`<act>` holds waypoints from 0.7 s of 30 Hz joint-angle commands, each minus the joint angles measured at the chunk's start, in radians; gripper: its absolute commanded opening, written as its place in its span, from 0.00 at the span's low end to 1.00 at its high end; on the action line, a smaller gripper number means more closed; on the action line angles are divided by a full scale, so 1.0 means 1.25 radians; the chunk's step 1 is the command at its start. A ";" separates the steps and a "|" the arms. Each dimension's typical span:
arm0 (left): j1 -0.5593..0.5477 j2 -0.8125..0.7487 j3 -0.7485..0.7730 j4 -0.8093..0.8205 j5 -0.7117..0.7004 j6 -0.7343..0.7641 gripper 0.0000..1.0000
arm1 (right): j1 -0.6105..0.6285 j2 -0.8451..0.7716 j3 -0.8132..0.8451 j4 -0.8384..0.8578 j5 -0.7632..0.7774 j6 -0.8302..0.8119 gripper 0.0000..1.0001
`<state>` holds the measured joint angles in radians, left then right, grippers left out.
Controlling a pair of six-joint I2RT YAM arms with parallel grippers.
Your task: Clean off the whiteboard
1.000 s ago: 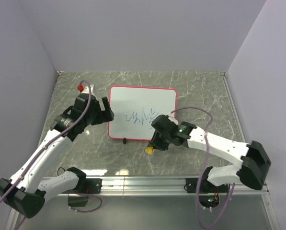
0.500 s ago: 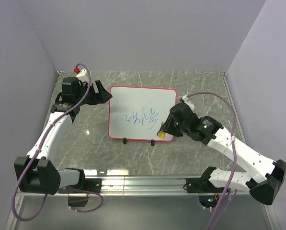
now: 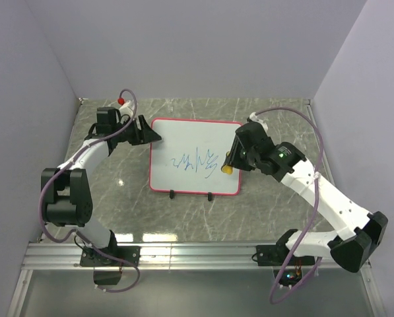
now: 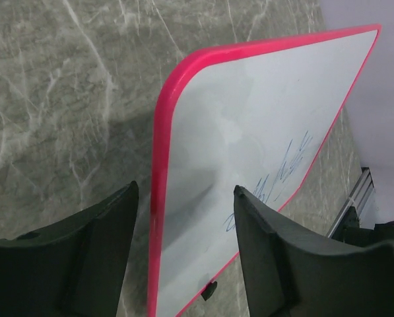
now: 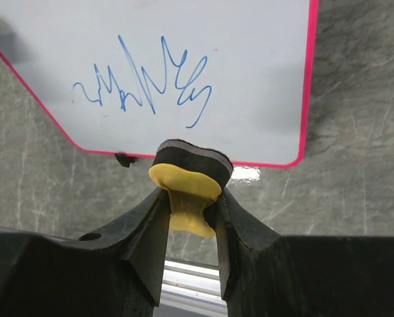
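The whiteboard [image 3: 190, 135] lies flat on the marble table, pink-rimmed, with blue scribbles [image 3: 197, 160] in its middle. My left gripper [image 3: 150, 136] is at its far left corner. In the left wrist view the whiteboard [image 4: 249, 112] has its pink rim running between the two spread fingers [image 4: 84, 251] of the left gripper [image 4: 183, 205], which is open. My right gripper [image 3: 231, 164] hovers over the board's right side, shut on the yellow eraser [image 3: 227, 169]. In the right wrist view the eraser [image 5: 187, 188] sits pinched at its waist in the right gripper [image 5: 189, 201], dark felt toward the whiteboard [image 5: 249, 53], just below the scribbles [image 5: 150, 82].
Two black clips [image 3: 173, 194] [image 3: 210, 195] sit on the board's near edge. An aluminium rail [image 3: 197, 251] runs along the table's near edge. Grey walls close in the left, back and right. Purple cables loop over both arms.
My left gripper has swung to the board's far left corner and its jaws have narrowed around the rim. My right gripper has carried the eraser from the board's near edge over its right side.
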<state>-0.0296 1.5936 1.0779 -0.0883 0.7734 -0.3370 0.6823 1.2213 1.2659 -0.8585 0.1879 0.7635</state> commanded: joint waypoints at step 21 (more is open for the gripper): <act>-0.013 -0.087 -0.207 0.222 0.017 -0.086 0.17 | -0.002 0.293 0.219 0.115 -0.085 -0.093 0.00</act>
<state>-0.0227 1.5215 0.8642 0.1692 0.8131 -0.4278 0.6640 1.5486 1.4769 -0.7704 0.1043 0.6685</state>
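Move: The whiteboard's left edge is right by the left hand's open fingers, roughly 1 cm to the right and 2 cm below; the board's upper-left corner is some 7 cm ahead. The right hand already holds the eraser, with the blue writing about 7 cm ahead, 11 cm left and 11 cm below. From that hand, the right edge is 7 cm ahead, 5 cm right, and the right black clip 5 cm back, 6 cm left. Forward and left by about 8 cm in all, sinking slightly, the right hand carries the gripped eraser over the board towards the writing. Meanwhile the left hand closes its fingers to pinch the board's left edge below the upper corner, one finger under it and one on its face, creeping barely forward before drawing back some 3 cm. ##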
